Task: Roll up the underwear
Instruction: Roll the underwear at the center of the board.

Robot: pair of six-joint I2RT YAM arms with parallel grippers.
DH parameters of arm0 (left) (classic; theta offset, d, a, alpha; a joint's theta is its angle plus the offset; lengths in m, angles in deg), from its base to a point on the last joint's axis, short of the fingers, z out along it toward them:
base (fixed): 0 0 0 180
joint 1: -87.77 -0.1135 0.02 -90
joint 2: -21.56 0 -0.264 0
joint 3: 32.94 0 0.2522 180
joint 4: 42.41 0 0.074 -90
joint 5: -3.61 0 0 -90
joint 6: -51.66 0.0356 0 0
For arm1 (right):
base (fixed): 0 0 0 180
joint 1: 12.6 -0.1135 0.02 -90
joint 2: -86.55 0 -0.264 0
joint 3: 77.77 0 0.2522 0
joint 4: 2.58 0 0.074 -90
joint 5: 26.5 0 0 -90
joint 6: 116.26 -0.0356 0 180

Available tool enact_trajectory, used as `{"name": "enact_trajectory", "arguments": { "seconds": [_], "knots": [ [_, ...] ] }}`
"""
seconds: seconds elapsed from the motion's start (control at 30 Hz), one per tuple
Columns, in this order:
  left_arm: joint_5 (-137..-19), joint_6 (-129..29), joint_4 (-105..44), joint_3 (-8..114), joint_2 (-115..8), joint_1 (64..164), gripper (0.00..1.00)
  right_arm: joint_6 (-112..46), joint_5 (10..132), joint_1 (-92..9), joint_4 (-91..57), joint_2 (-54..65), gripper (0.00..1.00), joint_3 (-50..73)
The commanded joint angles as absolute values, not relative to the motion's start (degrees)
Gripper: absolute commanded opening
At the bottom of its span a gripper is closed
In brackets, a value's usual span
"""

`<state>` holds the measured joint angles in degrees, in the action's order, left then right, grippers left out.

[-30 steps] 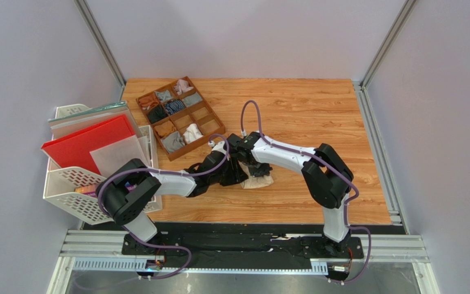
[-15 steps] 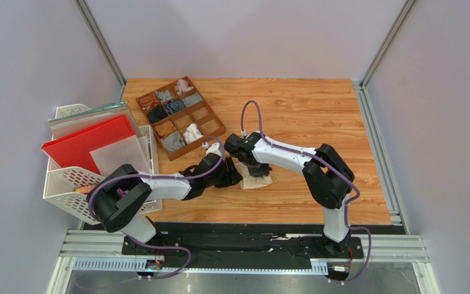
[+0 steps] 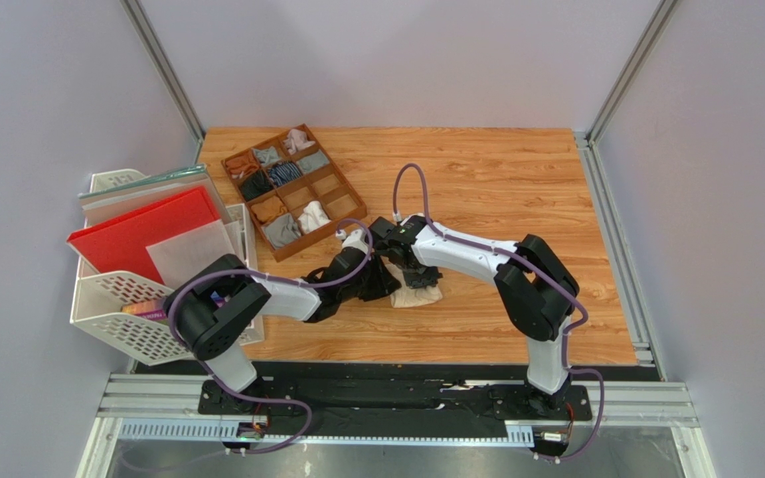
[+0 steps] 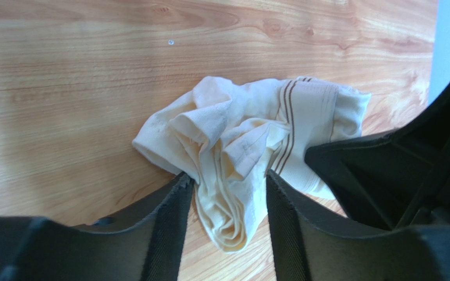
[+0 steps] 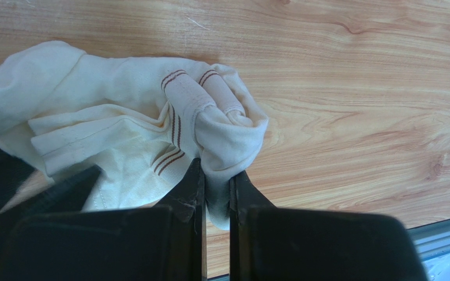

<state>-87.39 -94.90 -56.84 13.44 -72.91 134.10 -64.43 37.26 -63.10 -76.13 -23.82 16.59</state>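
Note:
The cream-beige underwear lies crumpled mid-table, its brown-striped waistband toward the right arm. My left gripper is open and straddles the cloth's loosely rolled end; its left fingertip touches the fabric. My right gripper is shut on a folded bunch of the waistband. From above, the left gripper and right gripper meet over the garment and hide much of it. The right gripper's black body fills the right of the left wrist view.
A wooden compartment tray with small rolled garments sits at the back left. A white basket with a red folder stands at the table's left edge. Bare wood lies to the right and behind the garment.
The left arm's elbow swung left and came back. Both grippers stay at the underwear, which has barely shifted.

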Motion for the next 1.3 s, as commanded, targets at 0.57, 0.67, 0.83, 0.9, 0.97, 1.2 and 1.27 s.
{"name": "enact_trajectory", "arguments": {
  "seconds": [0.57,0.67,0.83,0.9,0.97,1.2,1.27],
  "knots": [
    [-82.5,-95.2,-62.0,14.3,-77.4,137.3,0.00,-69.5,43.0,-63.9,-70.5,-20.2,0.04,15.9],
    [-82.3,-95.3,-62.4,14.6,-76.4,137.7,0.00,-69.0,43.1,-64.2,-70.7,-20.8,0.03,16.1],
    [-83.7,-95.1,-62.6,14.0,-73.4,138.1,0.00,-68.7,43.1,-64.5,-70.7,-21.3,0.03,15.8],
    [-84.5,-94.9,-61.9,13.8,-71.6,138.1,0.00,-68.7,43.0,-64.6,-70.8,-21.3,0.03,15.7],
    [-85.2,-94.0,-61.5,13.9,-70.5,138.1,0.00,-68.8,42.9,-64.8,-70.7,-20.8,0.03,15.4],
    [-84.1,-92.0,-62.0,15.0,-70.4,138.1,0.00,-68.4,42.1,-64.7,-70.8,-18.9,0.03,14.6],
    [-83.1,-91.2,-64.6,14.5,-70.9,138.1,0.00,-68.0,42.3,-64.7,-70.7,-18.2,0.04,13.7]
  ]
}}
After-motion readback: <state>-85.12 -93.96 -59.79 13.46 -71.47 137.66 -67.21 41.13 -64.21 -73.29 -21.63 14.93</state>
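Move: Between the left hand's open fingers, about 1 cm below the hand point, stands the bunched loose left end of the underwear. The fold that the right fingers already pinch is roughly 7 cm to the right of that end and about 1 cm nearer the base. The wooden organizer's middle is some 20 cm ahead of the left hand and 19 cm to its left. From the right hand the loose end lies about 7 cm left, 1 cm ahead and 2 cm lower. Dipping about 1 cm, the left hand shuts its fingers on the loose end, draws it right and back towards the right hand, some 2 cm each way, then rises nearly 3 cm with the pinch kept. Meanwhile the right hand keeps its grip on the fold and eases about 2 cm left towards it, drifting back 1 cm and rolling its left side up slightly. ##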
